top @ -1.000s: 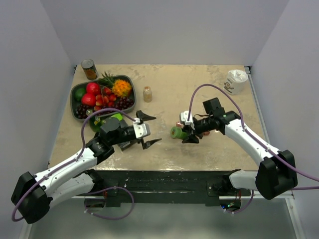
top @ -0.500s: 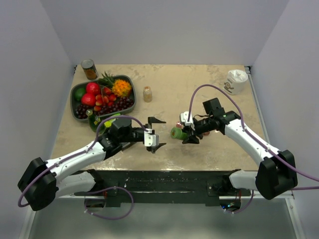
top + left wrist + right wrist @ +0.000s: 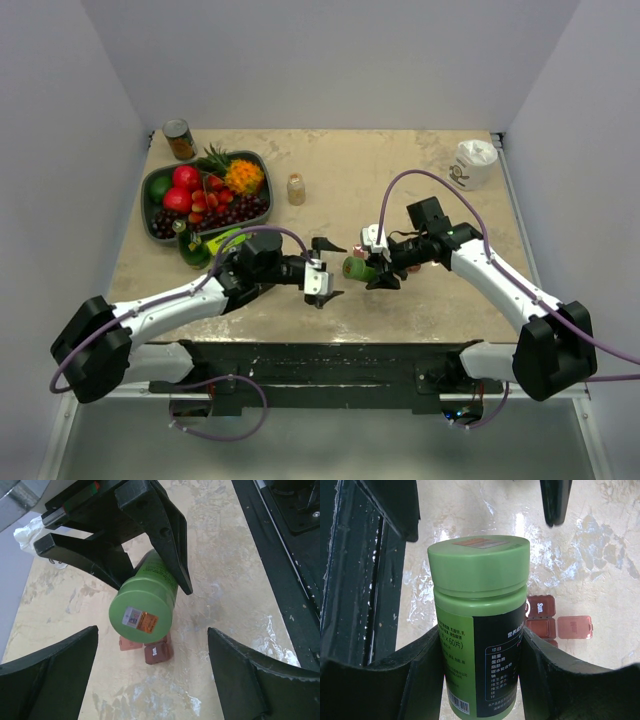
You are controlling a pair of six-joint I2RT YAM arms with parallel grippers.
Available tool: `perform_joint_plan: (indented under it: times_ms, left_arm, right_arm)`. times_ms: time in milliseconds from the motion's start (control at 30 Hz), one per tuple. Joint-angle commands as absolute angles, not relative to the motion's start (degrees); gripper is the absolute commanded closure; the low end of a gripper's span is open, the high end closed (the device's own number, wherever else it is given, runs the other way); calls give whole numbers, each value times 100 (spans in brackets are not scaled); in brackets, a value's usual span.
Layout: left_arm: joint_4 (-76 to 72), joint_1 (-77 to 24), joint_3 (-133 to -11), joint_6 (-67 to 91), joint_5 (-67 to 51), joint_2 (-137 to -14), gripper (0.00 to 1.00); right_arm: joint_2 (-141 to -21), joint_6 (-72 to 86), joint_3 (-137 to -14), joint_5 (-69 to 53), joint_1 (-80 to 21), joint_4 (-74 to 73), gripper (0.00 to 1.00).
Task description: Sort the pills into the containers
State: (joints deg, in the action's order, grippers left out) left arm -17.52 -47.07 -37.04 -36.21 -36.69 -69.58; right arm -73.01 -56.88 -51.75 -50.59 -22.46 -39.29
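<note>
My right gripper (image 3: 480,635) is shut on a green pill bottle (image 3: 477,575) with its lid on, held lying sideways above the table with the cap (image 3: 352,267) pointing left. My left gripper (image 3: 152,637) is open, its fingers (image 3: 55,665) wide on either side of the bottle's cap end (image 3: 142,612) and apart from it. Beneath the bottle lie the containers (image 3: 159,653), a red-brown strip with a "Sun." compartment (image 3: 540,607) and one lid (image 3: 575,627) flipped open. No pills are in view.
A dark fruit tray (image 3: 157,182) stands at the back left with a can (image 3: 179,139) behind it. A small amber bottle (image 3: 296,188) stands mid-table and a white cup (image 3: 474,163) at the back right. The table's dark front edge (image 3: 280,555) runs close by.
My left arm has swung right until its open jaws face the bottle's cap. The right arm and the bottle have stayed still.
</note>
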Motion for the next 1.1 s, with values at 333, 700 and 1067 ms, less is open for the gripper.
perform_joint_plan:
  times_ms: [333,700,1067]
  left_arm:
    - [-1969,-4843,-4561,-3472,-3718,-7620,29]
    - [-1424,-4843,-4956,-510,-3429,-7611,74]
    - [-1361,-4808,-5353,5596,-3322,-8183,75]
  right_arm:
    - [-7277,-5783,-5423,-5309,-2232,-3885,100]
    - [-7286,-5748,-5414,-5256,-2232,-3850,100]
    - [-7295,-5651,-5405,-5177,-2232,-3770,100]
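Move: The green cap on the bottle held by the right hand is about 3 cm to the left hand's right and 1 cm ahead, at its height; from the right hand it is roughly 5 cm left, level fore and aft, 4 cm up. The bottle body sits some 8 cm right of the left hand, 1 cm ahead and 3 cm lower. The red pill organizer's middle lies about 12 cm right, 3 cm ahead and 16 cm below the left hand. The bottle's green cap is pinched by the left fingers, which edge about 3 cm right over it and slightly forward while closing from wide open to its width. They keep that grip as the left wrist rolls around the finger line some 70 degrees, counter-clockwise seen from the left hand, to unscrew the cap. The right hand keeps holding the body almost still. ##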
